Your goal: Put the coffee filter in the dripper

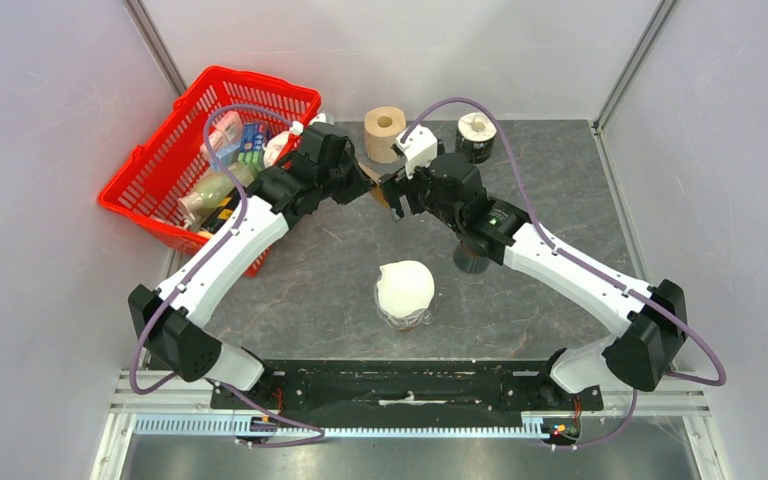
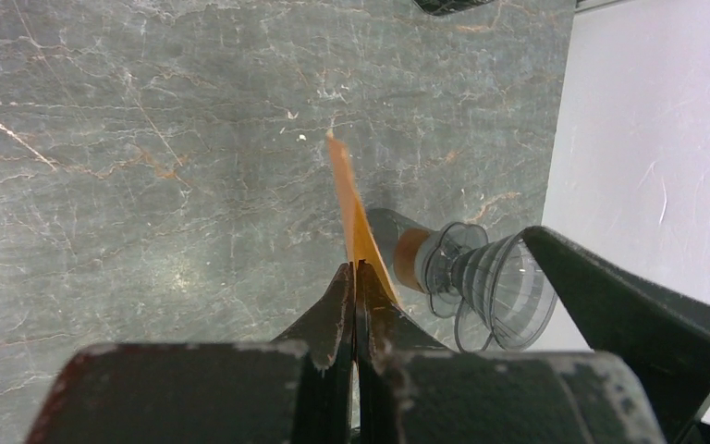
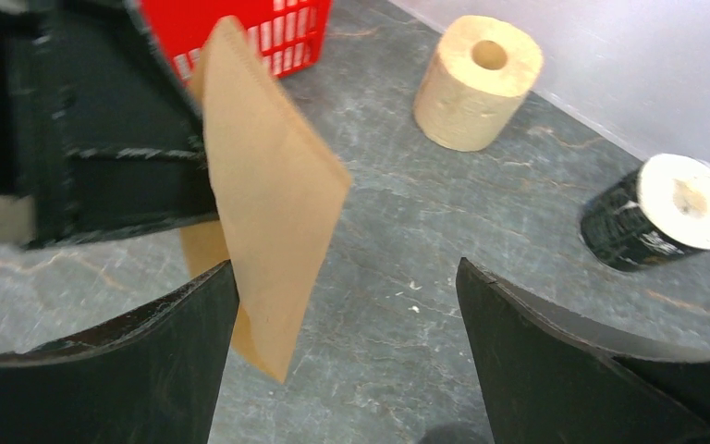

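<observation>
A flat brown coffee filter (image 3: 273,203) hangs above the table, pinched at its edge by my left gripper (image 2: 356,266), which is shut on it. In the left wrist view the coffee filter (image 2: 356,217) shows edge-on. My right gripper (image 3: 347,268) is open, and the filter's lower corner hangs between its fingers, close to the left finger (image 3: 148,370). From above, both grippers meet at the back middle of the table, left gripper (image 1: 363,188) facing right gripper (image 1: 392,195). The clear ribbed dripper (image 2: 490,282) stands on the table in front of the filter and to its right, mostly hidden under the right arm in the top view (image 1: 468,260).
A red basket (image 1: 260,84) with bottles and packets stands at the back left. A brown paper roll (image 3: 476,83) and a black-wrapped white roll (image 3: 661,213) stand at the back. A white cone-shaped thing on a glass vessel (image 1: 405,288) sits in the front middle.
</observation>
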Tool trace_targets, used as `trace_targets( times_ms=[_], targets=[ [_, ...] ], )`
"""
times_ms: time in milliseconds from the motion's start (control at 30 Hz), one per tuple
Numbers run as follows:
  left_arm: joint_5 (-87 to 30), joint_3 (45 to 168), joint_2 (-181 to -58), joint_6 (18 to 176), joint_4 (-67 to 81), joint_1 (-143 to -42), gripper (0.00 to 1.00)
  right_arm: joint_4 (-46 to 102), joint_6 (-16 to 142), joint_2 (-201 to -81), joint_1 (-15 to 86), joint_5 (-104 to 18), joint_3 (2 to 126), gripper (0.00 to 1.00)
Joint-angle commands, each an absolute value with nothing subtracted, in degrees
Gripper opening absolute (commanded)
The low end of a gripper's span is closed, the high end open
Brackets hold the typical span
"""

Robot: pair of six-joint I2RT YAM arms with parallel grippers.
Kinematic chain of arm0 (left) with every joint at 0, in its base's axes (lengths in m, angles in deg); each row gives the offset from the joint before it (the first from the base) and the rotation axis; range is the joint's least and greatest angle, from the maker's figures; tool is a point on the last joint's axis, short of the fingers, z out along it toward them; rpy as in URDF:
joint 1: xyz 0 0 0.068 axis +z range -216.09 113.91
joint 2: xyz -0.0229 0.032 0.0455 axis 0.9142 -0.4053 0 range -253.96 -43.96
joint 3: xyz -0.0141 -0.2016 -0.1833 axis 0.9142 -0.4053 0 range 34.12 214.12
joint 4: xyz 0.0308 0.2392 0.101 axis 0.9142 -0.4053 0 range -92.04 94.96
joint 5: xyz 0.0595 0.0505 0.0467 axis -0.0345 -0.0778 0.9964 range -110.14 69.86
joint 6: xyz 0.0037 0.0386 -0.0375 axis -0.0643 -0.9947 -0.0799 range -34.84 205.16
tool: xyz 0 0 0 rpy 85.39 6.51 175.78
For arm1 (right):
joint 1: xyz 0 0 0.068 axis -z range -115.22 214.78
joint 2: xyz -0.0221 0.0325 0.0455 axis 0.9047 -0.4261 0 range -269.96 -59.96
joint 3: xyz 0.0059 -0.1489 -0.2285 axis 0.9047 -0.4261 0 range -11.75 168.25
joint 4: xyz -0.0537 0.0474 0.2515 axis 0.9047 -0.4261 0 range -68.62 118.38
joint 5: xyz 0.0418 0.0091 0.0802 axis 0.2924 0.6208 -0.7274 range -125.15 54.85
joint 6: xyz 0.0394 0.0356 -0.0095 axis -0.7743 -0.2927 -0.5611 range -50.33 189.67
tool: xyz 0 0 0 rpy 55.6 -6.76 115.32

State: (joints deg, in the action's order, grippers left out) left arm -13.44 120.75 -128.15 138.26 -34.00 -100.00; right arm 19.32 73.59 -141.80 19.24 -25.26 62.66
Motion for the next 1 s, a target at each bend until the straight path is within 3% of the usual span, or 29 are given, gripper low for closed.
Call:
trace_targets(
  times_ms=[0,600,967],
  targets=[
    [-14.69,122.69,-127.93,138.24,-33.0,-100.65,0.02,22.84,72.32,-143.01,19.07,-15.81,65.46,0.91],
    [-17.57,123.15,-128.3,135.15,-31.34,-102.21,0.02,25.22,71.25,-146.49,19.07,-14.9,66.24,0.61],
    [-18.52,123.42,-127.71,127.71,-28.46,-103.57,0.02,19.79,71.26,-146.79,19.07,-24.11,65.93,0.53]
  ],
)
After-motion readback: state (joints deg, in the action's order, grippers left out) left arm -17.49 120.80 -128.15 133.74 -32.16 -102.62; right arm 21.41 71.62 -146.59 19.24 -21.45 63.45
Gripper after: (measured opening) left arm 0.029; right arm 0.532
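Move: The folded brown filter, already pinched in the left hand, has its middle about 3 cm left of the right hand and 1 cm ahead, level with it; from the left hand it lies some 2 cm ahead and 2 cm right. From the right hand, the empty dripper is roughly 17 cm right, 5 cm back and 13 cm below. The white-filtered dripper is about 16 cm back, 3 cm right and 14 cm below, and the paper roll 18 cm ahead, 1 cm left and 21 cm below. With its left finger already between the filter's two paper layers and the other outside, the right hand goes forward about 3 cm with a little rightward swing, then eases back and to the left while sinking some 2 cm, its fingers closing from wide to about half open around the near layer. The left hand keeps its shut pinch and carries the filter about 3 cm right and slightly back towards the right hand, turning clockwise by roughly 10 degrees. ##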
